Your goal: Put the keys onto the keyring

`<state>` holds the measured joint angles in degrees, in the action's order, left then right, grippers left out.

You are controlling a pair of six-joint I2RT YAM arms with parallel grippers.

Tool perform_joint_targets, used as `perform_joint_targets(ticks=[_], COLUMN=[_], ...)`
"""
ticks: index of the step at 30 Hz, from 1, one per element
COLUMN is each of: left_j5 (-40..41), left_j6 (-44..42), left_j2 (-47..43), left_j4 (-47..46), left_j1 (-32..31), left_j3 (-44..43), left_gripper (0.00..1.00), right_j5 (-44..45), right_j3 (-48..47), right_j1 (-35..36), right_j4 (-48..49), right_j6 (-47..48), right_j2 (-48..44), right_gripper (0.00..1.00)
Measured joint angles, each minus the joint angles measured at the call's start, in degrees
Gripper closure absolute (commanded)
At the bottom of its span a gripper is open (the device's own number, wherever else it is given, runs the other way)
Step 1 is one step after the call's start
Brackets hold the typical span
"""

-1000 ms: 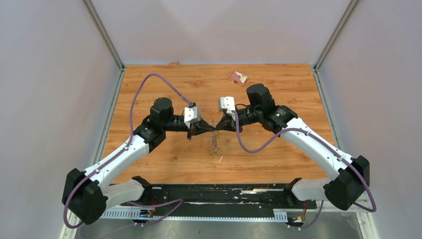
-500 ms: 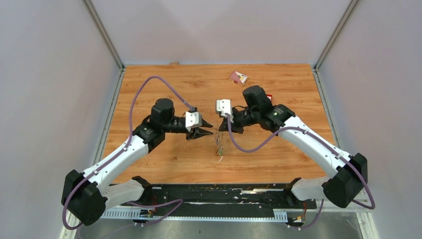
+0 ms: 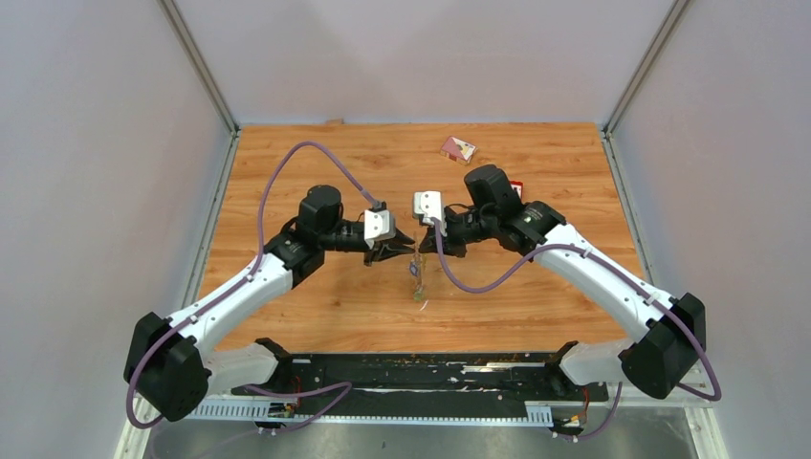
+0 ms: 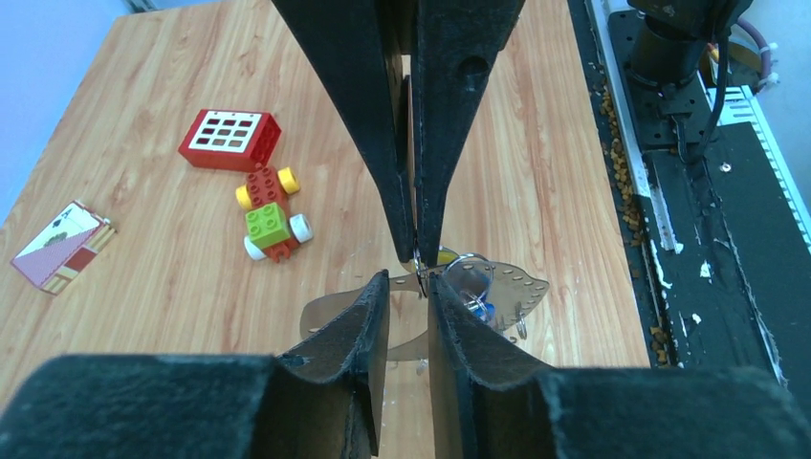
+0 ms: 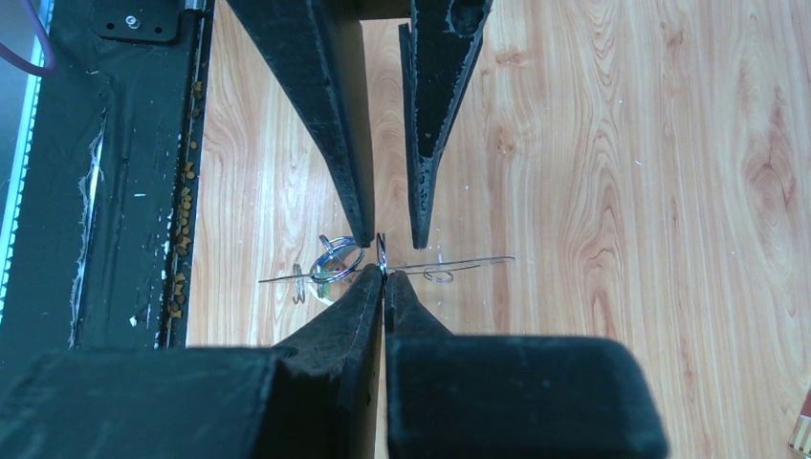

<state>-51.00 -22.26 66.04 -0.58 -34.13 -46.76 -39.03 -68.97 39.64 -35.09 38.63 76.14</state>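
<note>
The keyring (image 4: pixel 507 287) is a flat grey plate with holes along its edge, hanging over the wooden table; in the right wrist view the keyring (image 5: pixel 459 262) shows edge-on as a thin line. My right gripper (image 5: pixel 383 272) is shut on a small wire ring at its top. My left gripper (image 4: pixel 409 279) faces it tip to tip, jaws slightly apart, with that ring just past its tips. Small rings and a bit of yellow tag (image 4: pixel 446 255) hang with the plate; I cannot make out the keys themselves. From above, left gripper (image 3: pixel 404 251) and right gripper (image 3: pixel 424 247) almost meet over the dangling keyring (image 3: pixel 416 274).
A green-yellow-red toy car (image 4: pixel 270 212) and a red block with a white grid (image 4: pixel 230 139) lie on the table beyond the grippers. A small pink-and-white card (image 3: pixel 457 148) lies at the back. The black rail (image 3: pixel 430 368) runs along the near edge.
My left gripper, shut tip to tip with the right one a second ago, let go, drew back left, and has closed in again. The right gripper keeps the keyring.
</note>
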Motion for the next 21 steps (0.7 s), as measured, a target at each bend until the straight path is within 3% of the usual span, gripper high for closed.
perform_joint_targets(ticks=[6,13,21], left_j5=[0.1,0.1,0.3], left_j6=[0.7,1.2,1.1], left_j2=[0.3,0.9,1.3], left_j4=[-0.7,-1.0,-1.0], left_j1=[0.0,-0.5,-0.7], left_j3=[-0.4,-0.4,-0.4], left_gripper=[0.82,0.83,1.0], right_j5=[0.0,0.0,0.0], right_j3=[0.0,0.0,0.0], right_j1=[0.1,0.1,0.1], right_j4=[0.5,0.6,0.6], right_j6=[0.0,-0.2,-0.3], right_j2=[0.3,0.4,0.4], right_gripper=[1.0,1.0,1.0])
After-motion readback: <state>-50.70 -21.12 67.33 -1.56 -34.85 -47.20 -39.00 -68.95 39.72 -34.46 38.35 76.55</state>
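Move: The small ring pinched in the right fingertips is about 1 cm right of the left hand point, level with it and neither ahead nor back; from the right hand it is some 1 cm left. The hanging keys dangle roughly 9 cm below the left hand, about 1 cm back and 1 cm right. The toy car lies on the table, about 14 cm ahead, 12 cm right and 21 cm below it. Left fingers edge about half a centimetre right and close on the small ring, which the right fingertips still pinch. ##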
